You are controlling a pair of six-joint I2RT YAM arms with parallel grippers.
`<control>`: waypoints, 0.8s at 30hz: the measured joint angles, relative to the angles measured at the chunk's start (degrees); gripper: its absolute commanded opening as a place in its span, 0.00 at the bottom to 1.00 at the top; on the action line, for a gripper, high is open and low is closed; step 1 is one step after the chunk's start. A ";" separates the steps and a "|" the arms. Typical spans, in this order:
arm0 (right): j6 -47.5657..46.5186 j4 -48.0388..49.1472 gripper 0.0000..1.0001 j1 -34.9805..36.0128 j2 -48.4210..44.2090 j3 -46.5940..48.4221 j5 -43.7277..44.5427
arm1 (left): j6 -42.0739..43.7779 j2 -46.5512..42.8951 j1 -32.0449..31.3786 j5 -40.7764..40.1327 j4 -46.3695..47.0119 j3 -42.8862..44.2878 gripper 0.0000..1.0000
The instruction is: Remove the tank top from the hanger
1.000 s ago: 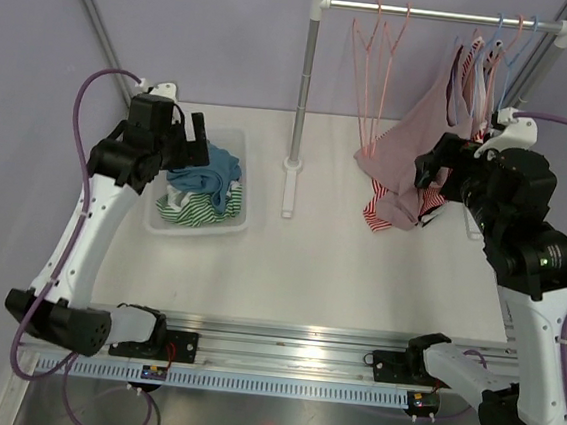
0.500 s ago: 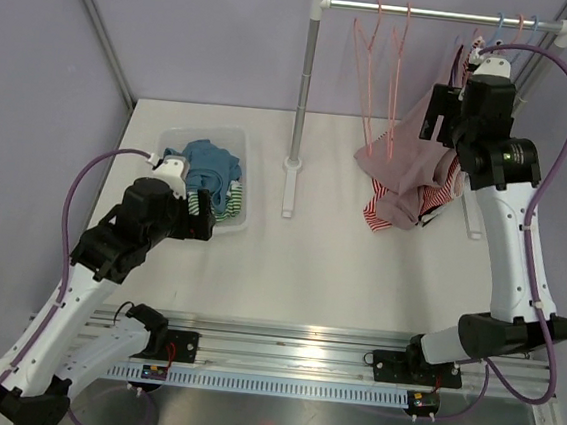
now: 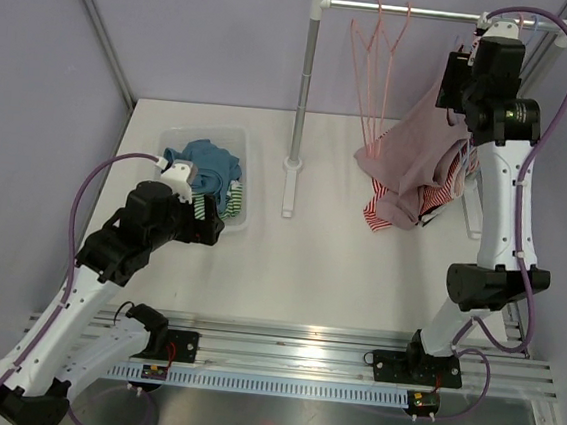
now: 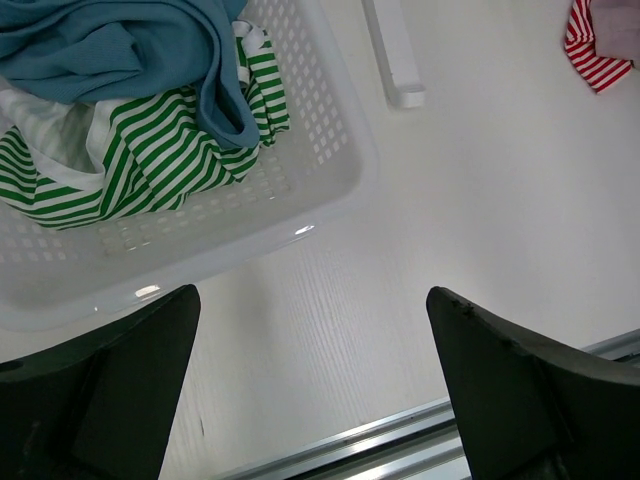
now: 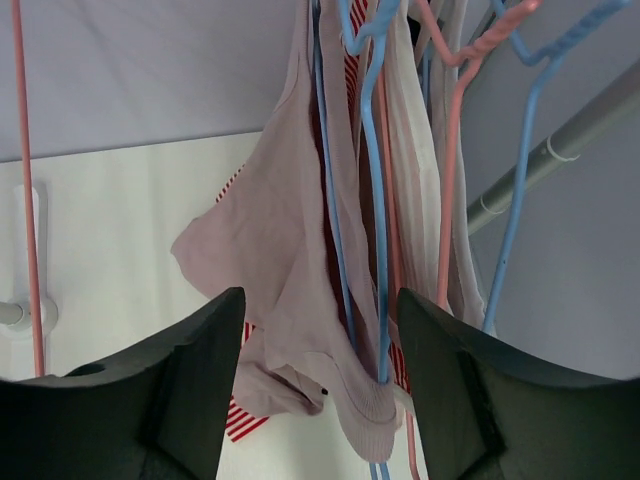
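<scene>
A pale pink tank top [image 5: 290, 250] hangs on a blue hanger [image 5: 372, 180] from the rail [image 3: 403, 10], its hem pooled on the table [image 3: 415, 155]. A red-striped garment [image 3: 402, 212] hangs behind it, beside a pink hanger [image 5: 445, 200]. My right gripper [image 5: 320, 305] is raised near the rail [image 3: 455, 83]. It is open, its fingers on either side of the tank top's shoulder and the blue hanger wires, with gaps on both sides. My left gripper [image 4: 315, 295] is open and empty, well above the table by the basket [image 3: 210, 228].
A white basket [image 4: 340, 190] holds blue and green-striped clothes at the left. Empty pink hangers [image 3: 379, 51] hang mid-rail. The rack's post [image 3: 303, 84] and foot [image 4: 395, 60] stand at the table's centre. More pale garments and a blue hanger [image 5: 520, 200] crowd the rail's right end.
My right arm has moved level from beside the hanging clothes towards the rail. My left arm has pulled back from over the basket to its near side.
</scene>
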 measured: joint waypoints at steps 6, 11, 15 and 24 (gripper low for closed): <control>-1.01 -1.68 0.39 -2.93 5.55 4.50 -3.89 | 0.11 -0.31 0.00 1.70 0.79 -0.17 0.99; -0.63 -2.36 0.13 -4.59 8.07 6.82 -7.50 | 0.15 -0.31 0.00 3.08 1.11 -0.57 0.99; -0.33 -2.80 0.01 -4.61 8.63 8.85 -9.09 | 0.15 -0.31 0.00 3.67 1.09 -0.92 0.99; 0.22 -4.83 0.00 -4.61 8.70 12.26 -11.50 | 0.17 -0.31 0.00 4.59 1.53 -0.92 0.99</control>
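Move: Straight in front of the right hand's part-open fingers is the near side of the blue hanger, some 4 cm ahead, 1 cm right and 3 cm lower. The pink tank top hangs on it, its middle about 8 cm ahead, 3 cm left and 15 cm below the hand. The empty pink hangers are roughly 12 cm left and 3 cm ahead, slightly lower. From the left hand the blue hanger is about 26 cm ahead, 47 cm right and 17 cm higher. Reaching forward and down by about 4 cm, with a slight drift right, the right hand brings its narrowing fingers around the near wire of the blue hanger, shuts them fully and pinches it. With the fingers shut it then eases up some 2 cm and a touch back and left, turning about 5 degrees counter-clockwise. ##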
